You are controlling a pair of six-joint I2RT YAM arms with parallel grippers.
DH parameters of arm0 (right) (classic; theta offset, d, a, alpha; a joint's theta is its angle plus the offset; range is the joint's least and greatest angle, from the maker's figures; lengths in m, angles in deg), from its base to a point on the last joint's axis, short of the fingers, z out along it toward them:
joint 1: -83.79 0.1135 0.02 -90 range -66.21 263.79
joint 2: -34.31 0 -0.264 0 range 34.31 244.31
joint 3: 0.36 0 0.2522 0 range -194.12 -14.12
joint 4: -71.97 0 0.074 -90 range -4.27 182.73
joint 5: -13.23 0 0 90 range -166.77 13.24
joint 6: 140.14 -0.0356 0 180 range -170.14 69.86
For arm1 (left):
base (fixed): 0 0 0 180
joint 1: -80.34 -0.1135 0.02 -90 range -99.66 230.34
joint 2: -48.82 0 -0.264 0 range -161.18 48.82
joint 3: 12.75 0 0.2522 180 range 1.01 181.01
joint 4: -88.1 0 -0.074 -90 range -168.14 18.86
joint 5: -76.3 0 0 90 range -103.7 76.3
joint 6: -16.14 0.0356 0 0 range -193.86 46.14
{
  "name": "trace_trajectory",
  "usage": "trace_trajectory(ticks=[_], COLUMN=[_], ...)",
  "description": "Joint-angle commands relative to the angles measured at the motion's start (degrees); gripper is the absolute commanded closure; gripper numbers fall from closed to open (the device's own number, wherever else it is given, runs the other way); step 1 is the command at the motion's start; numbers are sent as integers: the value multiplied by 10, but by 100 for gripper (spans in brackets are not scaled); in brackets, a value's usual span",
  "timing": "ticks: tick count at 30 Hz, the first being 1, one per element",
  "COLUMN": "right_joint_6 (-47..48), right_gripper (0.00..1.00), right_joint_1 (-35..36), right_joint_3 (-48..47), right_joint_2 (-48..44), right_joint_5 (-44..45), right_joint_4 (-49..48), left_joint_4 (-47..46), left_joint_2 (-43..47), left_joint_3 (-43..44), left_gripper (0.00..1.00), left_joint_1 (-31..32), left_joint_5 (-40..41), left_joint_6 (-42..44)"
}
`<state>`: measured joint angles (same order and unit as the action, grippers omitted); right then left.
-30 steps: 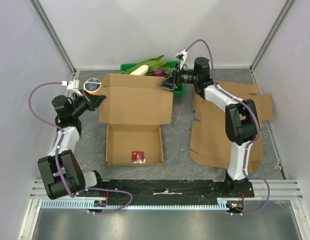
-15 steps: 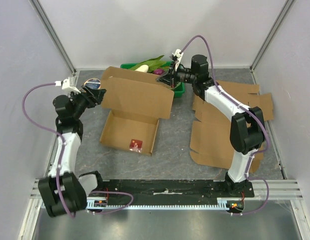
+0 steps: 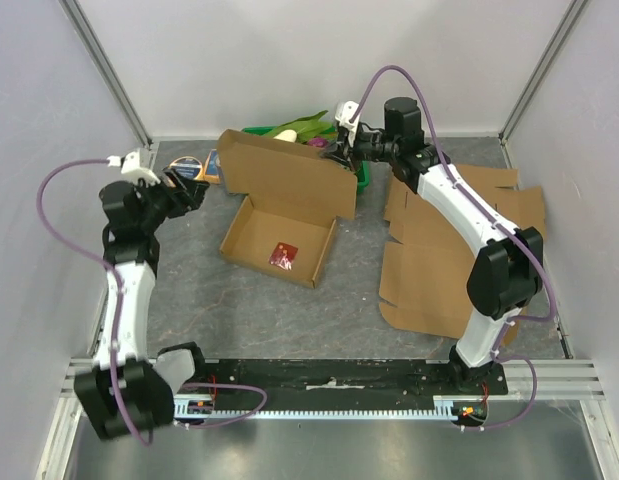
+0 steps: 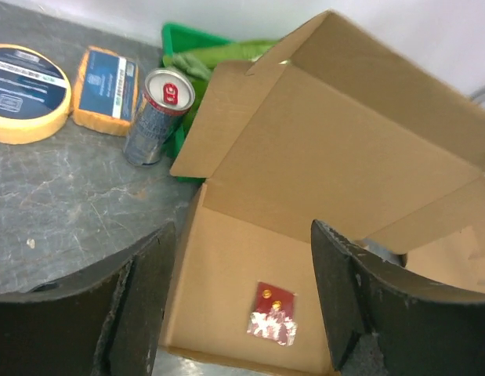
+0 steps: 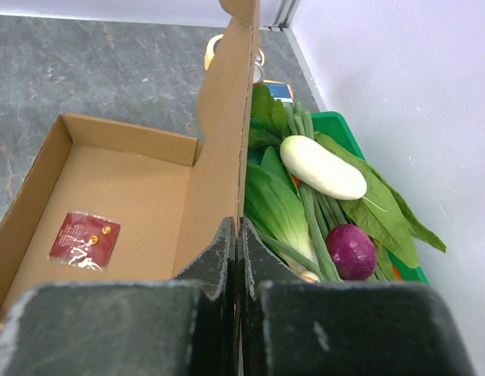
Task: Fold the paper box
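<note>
The brown paper box lies open on the table, turned askew, with a small red packet on its floor. Its lid stands tilted up at the back. My right gripper is shut on the lid's top edge, toward its right end, and the wrist view shows the jaws pinched flat on the cardboard edge. My left gripper hangs open to the left of the box, touching nothing. Its wrist view looks between the spread fingers onto the box floor and packet.
A green tray of vegetables sits right behind the lid, holding a white eggplant and a purple onion. A tape roll, sponge and can stand at back left. Flat cardboard sheets lie on the right.
My left gripper opened and let go of the lid's left corner. My right gripper shut on the lid's top edge, toward its right end. The lid rose, and the box slid right and turned.
</note>
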<state>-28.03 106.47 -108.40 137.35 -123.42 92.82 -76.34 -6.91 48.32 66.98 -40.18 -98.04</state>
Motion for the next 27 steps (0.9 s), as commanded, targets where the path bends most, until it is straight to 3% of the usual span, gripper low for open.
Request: trace_trajectory(ticks=[1,6,8,10,14,17,21,24,25,27], right_joint_6=[60,78,83,84,74,73,70,61,60,58], right_gripper=[100,100,100,100,100,100,100,100,100,100], right_joint_1=[-5,-17,-21,-22,-23,-23,-24,-24,-24,-24], right_joint_3=[-21,-68,-88,-100,-108,-114,-115,-115,-114,-115], right_joint_2=[-25,-3,11,16,26,30,32,36,37,40], right_joint_5=[-36,-69,-75,-80,-89,-92,-94,-99,-99,-97], right_joint_4=[62,135,178,187,187,187,183,174,173,173], left_joint_4=[-42,-83,-25,-59,-111,-72,-42,-56,-57,-60], left_joint_2=[-144,-267,-293,-308,-349,-398,-432,-425,-424,-418], left_joint_3=[69,126,180,183,198,260,300,285,279,276], left_gripper=[26,27,32,33,31,30,50,61,61,45], left_joint_1=[0,8,25,53,67,66,67,68,68,61], left_joint_5=[-127,-186,-182,-156,-169,-190,-238,-212,-199,-194], left_joint_6=[119,128,175,240,287,309,329,332,334,328])
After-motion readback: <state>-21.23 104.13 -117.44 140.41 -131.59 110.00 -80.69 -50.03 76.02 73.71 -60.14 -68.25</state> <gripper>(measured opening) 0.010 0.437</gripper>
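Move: The raised lid's left flap lies about 14 cm ahead of the open left hand, 7 cm to its right and 5 cm lower. Counted from that hand, the soda can is some 22 cm ahead, 2 cm right and 20 cm down, and the box tray 3 cm ahead, 20 cm right and 24 cm down. From the right hand, already pinching the lid's upper edge, the flap is roughly 27 cm left, 5 cm ahead and 6 cm lower. Left hand reaches some 14 cm forward, rightward and down towards the left flap, fingers narrowing; right keeps pinching. ##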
